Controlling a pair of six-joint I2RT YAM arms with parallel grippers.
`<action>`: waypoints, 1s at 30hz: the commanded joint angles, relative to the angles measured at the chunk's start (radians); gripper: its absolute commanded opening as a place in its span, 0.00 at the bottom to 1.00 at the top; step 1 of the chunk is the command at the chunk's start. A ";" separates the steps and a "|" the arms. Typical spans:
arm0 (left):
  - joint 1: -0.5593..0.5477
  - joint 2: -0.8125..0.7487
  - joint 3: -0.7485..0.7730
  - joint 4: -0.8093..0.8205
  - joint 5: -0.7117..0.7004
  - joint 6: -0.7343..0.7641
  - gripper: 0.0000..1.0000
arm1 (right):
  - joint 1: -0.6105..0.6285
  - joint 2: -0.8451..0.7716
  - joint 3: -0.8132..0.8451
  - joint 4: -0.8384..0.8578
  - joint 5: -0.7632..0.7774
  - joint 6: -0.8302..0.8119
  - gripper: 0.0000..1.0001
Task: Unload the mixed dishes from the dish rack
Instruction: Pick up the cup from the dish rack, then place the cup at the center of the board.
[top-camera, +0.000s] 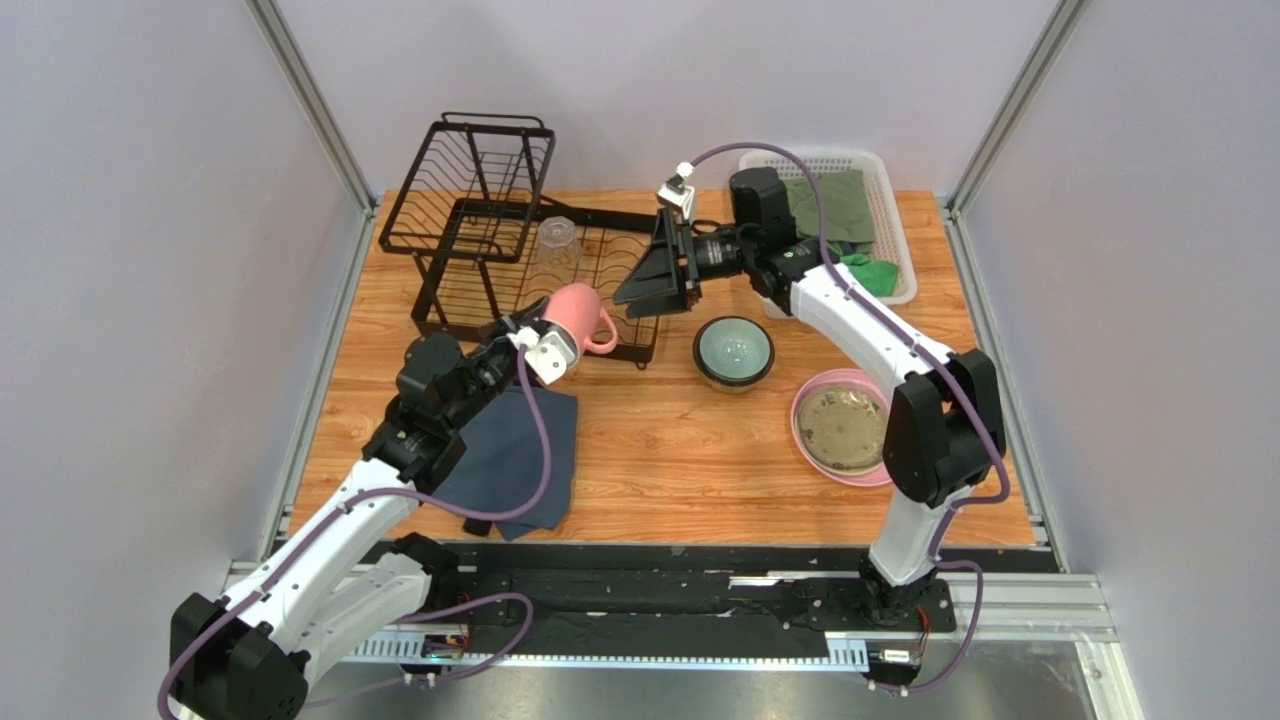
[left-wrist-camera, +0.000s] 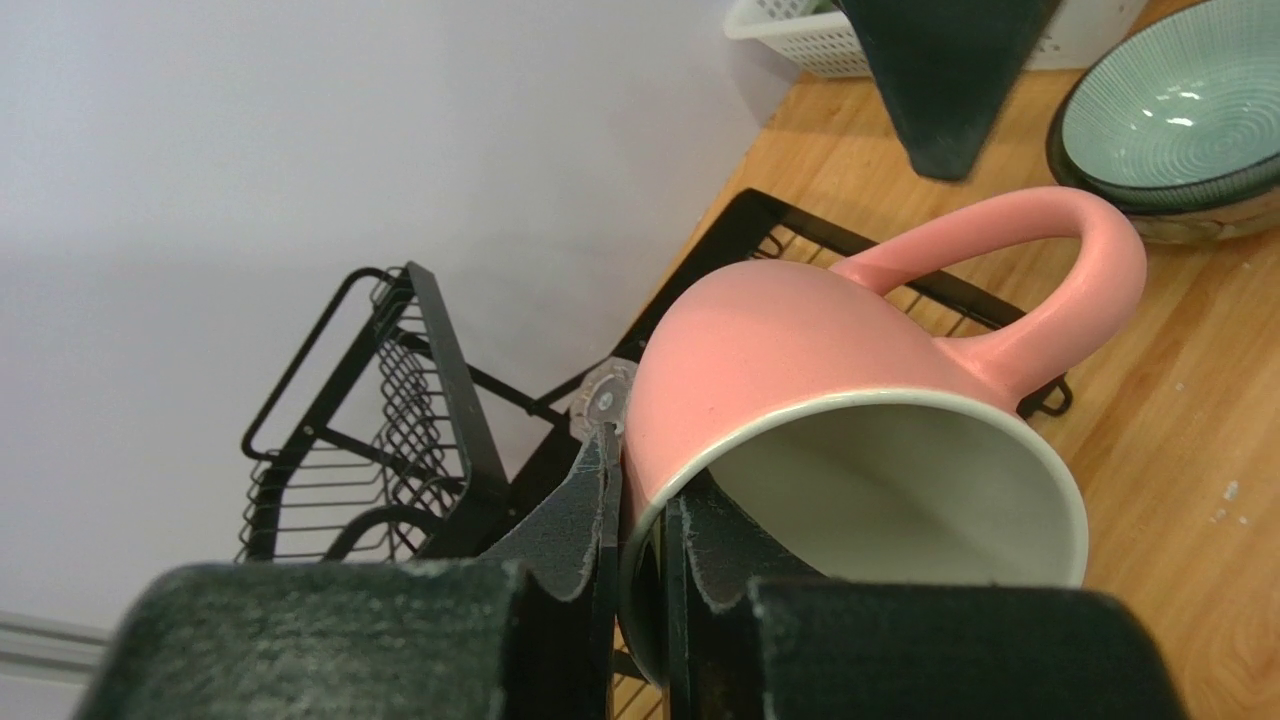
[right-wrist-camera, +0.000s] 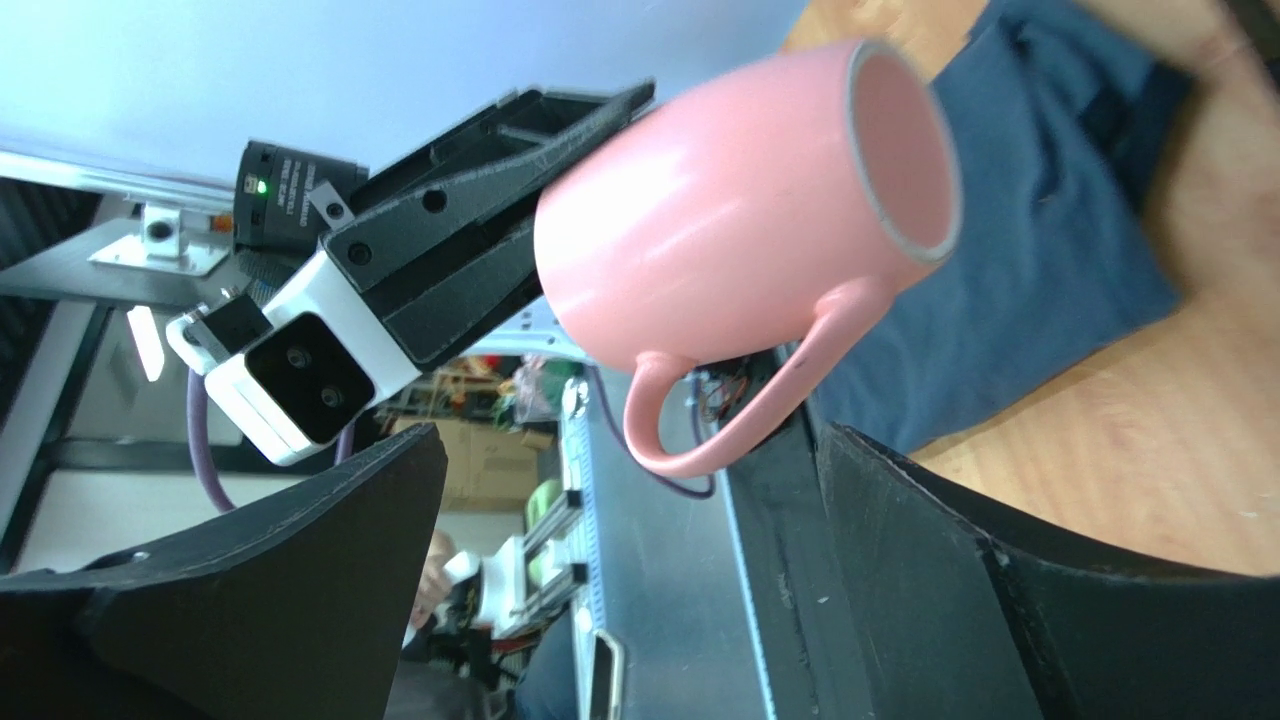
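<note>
The pink mug (top-camera: 576, 315) hangs tilted just above the front edge of the black wire dish rack (top-camera: 466, 195). My left gripper (top-camera: 549, 348) is shut on it, one finger inside the rim and one outside (left-wrist-camera: 639, 480). In the left wrist view the mug (left-wrist-camera: 842, 375) fills the centre, handle pointing up and to the right. My right gripper (top-camera: 639, 285) stands open over the rack's lower tray, facing the mug (right-wrist-camera: 721, 240), with nothing between its fingers (right-wrist-camera: 631, 443). A clear glass (top-camera: 558, 237) stands in the rack. The dark bowl with the teal inside (top-camera: 733, 351) sits on the table.
A pink plate with a cream plate on it (top-camera: 842, 426) lies at the right on the table. A folded blue-grey cloth (top-camera: 511, 458) lies under the left arm. A white basket of green cloths (top-camera: 887, 210) stands at the back right.
</note>
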 joint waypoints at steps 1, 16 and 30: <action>-0.003 -0.031 0.080 -0.017 0.054 -0.018 0.00 | -0.046 -0.044 0.119 -0.202 0.125 -0.221 0.99; -0.050 0.300 0.525 -0.678 0.203 -0.118 0.00 | -0.058 -0.331 -0.002 -0.379 0.944 -0.634 0.99; -0.174 0.719 0.954 -1.120 0.215 -0.228 0.00 | -0.115 -0.429 -0.076 -0.432 1.281 -0.731 1.00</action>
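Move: The left hand already holds the pink cup at its rim. Open table for it lies roughly 13 cm right, 7 cm back and 25 cm below; the stacked bowls are about 25 cm right and 2 cm ahead, the blue towel some 7 cm left and 11 cm back. From the emptied right hand, the cup hangs about 7 cm left, 3 cm back and 3 cm below, the bowls 11 cm right, 2 cm ahead and 24 cm below. Keep the left fingers pinched on the cup's rim and sink a few centimetres, then carry it about 10 cm right towards the bowls, still lowering, while tipping the level gripper some 50 degrees downward. Meanwhile withdraw the wide-open right hand, first forward, then mostly right, about 20 cm away from the cup, swinging its fingers from pointing left to pointing down. ##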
